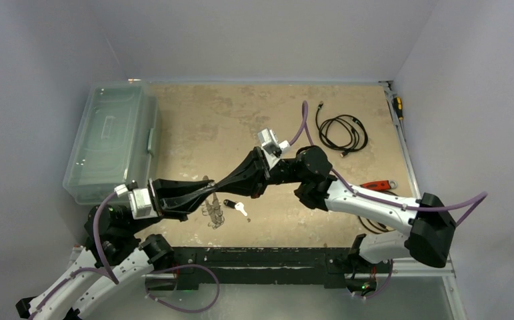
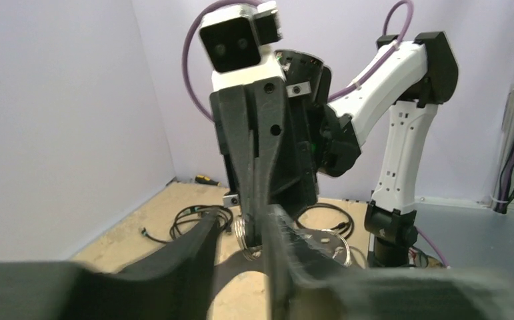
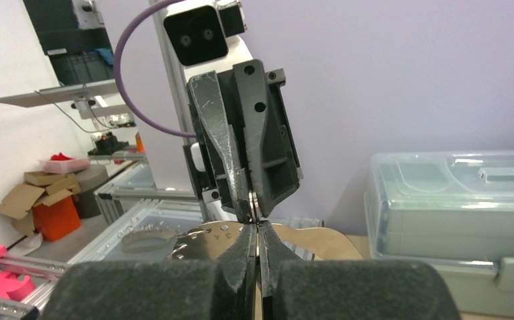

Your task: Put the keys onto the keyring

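The keyring, a small silver split ring, hangs in the air, and my right gripper is shut on its edge. My left gripper faces it tip to tip, its fingers slightly open on either side of the ring. In the top view the two grippers meet above the table's near middle, the left coming from the left and the right from the right. Both keys lie on the table just below them: the black-headed key and the plain silver key.
A shiny silvery metal piece hangs in the air from the gripper tips. A clear lidded bin stands at the left. A coiled black cable lies at the back right. Also on the right are a red-handled wrench and a yellow-handled screwdriver.
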`<act>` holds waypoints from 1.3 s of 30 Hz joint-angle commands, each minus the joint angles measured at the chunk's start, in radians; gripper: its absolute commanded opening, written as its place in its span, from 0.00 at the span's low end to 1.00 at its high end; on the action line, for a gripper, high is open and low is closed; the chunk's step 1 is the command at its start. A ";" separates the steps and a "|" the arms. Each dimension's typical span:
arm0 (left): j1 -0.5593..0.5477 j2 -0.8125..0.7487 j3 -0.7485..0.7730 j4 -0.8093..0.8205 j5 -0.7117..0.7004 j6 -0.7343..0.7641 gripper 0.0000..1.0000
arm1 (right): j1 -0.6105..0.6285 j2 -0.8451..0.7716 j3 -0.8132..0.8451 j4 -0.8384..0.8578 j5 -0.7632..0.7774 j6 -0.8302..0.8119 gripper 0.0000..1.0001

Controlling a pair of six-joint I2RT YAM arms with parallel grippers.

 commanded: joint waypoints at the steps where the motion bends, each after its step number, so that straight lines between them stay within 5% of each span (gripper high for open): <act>1: 0.005 0.015 0.016 -0.078 -0.022 0.008 0.41 | 0.029 -0.080 0.028 -0.228 0.106 -0.171 0.00; 4: 0.004 -0.012 0.027 -0.098 -0.057 0.005 0.62 | 0.029 -0.125 0.034 -0.405 0.216 -0.288 0.00; 8: 0.004 -0.039 0.057 -0.155 -0.092 0.025 0.71 | 0.029 -0.172 0.029 -0.554 0.328 -0.414 0.00; 22: 0.005 -0.059 0.078 -0.308 -0.264 0.030 0.71 | 0.118 -0.327 -0.083 -0.719 0.715 -0.774 0.00; 33: 0.004 0.038 0.063 -0.325 -0.193 0.075 0.70 | 0.328 -0.347 -0.156 -0.727 1.141 -1.093 0.00; 39: 0.005 0.099 0.057 -0.313 -0.109 0.095 0.67 | 0.403 -0.331 -0.200 -0.685 1.251 -1.208 0.00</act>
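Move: Both fingertips meet at the keyring, whose metal plate hangs some 4 cm under the pads, about 1 cm back; the right fingers pinch one of its rings. From either hand the keys lie on the table about 10 cm ahead, 1–2 cm to the right and some 38 cm below. Also from either hand, the red-handled wrench lies roughly 16 cm ahead and 43 cm right, and the clear box about 25 cm ahead and 37 cm left. The left fingers open wide and come free of the keyring, while the right keeps its pinch on the ring and carries the plate down about 11 cm, right and forward, its wrist swinging some 50 degrees clockwise as it rolls and the fingertips sink to level. The left hand drifts left and back again, ending about 6 cm lower and farther forward, tips dipping, nearer the keys. ##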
